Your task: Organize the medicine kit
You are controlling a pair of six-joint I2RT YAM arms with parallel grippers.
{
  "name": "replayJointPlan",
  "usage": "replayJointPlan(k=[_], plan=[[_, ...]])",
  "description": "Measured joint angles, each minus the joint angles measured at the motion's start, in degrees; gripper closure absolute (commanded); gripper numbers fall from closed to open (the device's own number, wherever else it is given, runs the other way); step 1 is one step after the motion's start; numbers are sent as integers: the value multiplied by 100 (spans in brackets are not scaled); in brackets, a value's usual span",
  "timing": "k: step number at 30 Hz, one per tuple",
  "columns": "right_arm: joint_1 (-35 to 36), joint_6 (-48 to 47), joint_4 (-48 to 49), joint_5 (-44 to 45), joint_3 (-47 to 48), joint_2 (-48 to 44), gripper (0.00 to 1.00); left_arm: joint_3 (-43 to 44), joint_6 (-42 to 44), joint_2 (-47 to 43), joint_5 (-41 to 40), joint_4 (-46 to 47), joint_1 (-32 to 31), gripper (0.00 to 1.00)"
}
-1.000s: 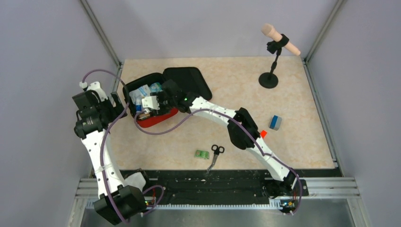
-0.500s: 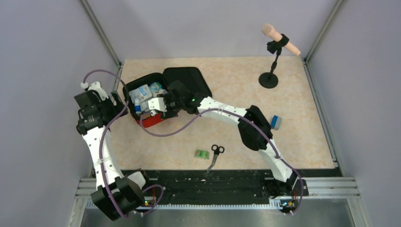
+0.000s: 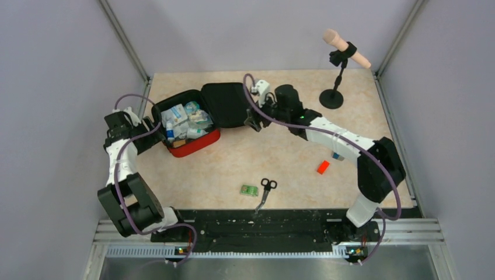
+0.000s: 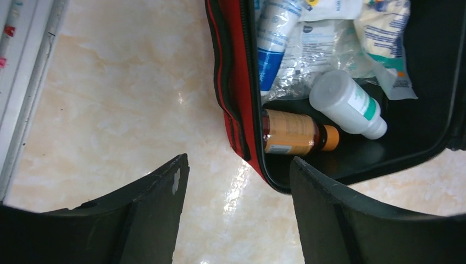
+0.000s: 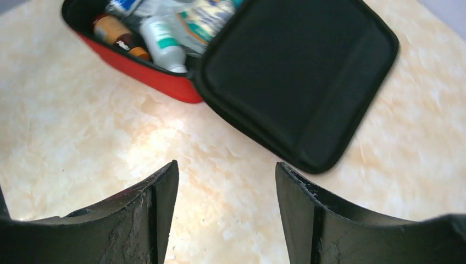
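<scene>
The medicine kit (image 3: 197, 145) lies open at the back left of the table, its red half packed and its black-lined lid (image 3: 229, 104) flat to the right. Inside are an amber bottle (image 4: 291, 133), a white bottle (image 4: 343, 102), a tube (image 4: 275, 38) and several packets. My left gripper (image 3: 154, 126) hovers open just off the kit's left corner (image 4: 231, 82), nothing between its fingers. To the right of the lid (image 5: 297, 71), my right gripper (image 3: 253, 121) also stands open and empty above bare table.
Black scissors (image 3: 266, 189) and a small green packet (image 3: 249, 190) lie near the front edge. A small red block (image 3: 323, 167) and a blue-grey item (image 3: 337, 155) sit by the right arm. A microphone stand (image 3: 333, 96) stands at the back right. A metal rail (image 4: 22, 82) borders the left.
My right gripper has pulled out of the kit and swung right, past the lid. The left arm has folded in toward the kit and its jaws have narrowed a little.
</scene>
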Motion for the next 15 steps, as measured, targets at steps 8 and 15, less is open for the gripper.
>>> replayJointPlan(k=[8,15], plan=[[-1073,1567,503,-339,-1161,-566,32,66,-52,518,-70,199,-131,30],[-1661,1558,-319,-1082,-1467,-929,36,57,632,-308,219,509,-1467,31]])
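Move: The left hand is empty at the medicine kit's near left side. The middle of the kit lies about 16 cm ahead, 6 cm right and 8 cm lower; inside it, the amber bottle is some 6 cm ahead and 5 cm right, the white bottle 11 cm ahead and 11 cm right. From the empty right hand, the red box is roughly 30 cm right, 10 cm back and 17 cm below; the blue box sits 38 cm right and 2 cm back. To the right, the open right hand swings about 11 cm away from the kit towards the red and blue boxes, sinking 4 cm as its fingers tip down some 20 degrees and its forward drift turns back. The open left hand first dips 2–3 cm, then rises about 6 cm and sweeps some 8 cm right and a little forward over the kit's near left part, turning clockwise about 20 degrees. ##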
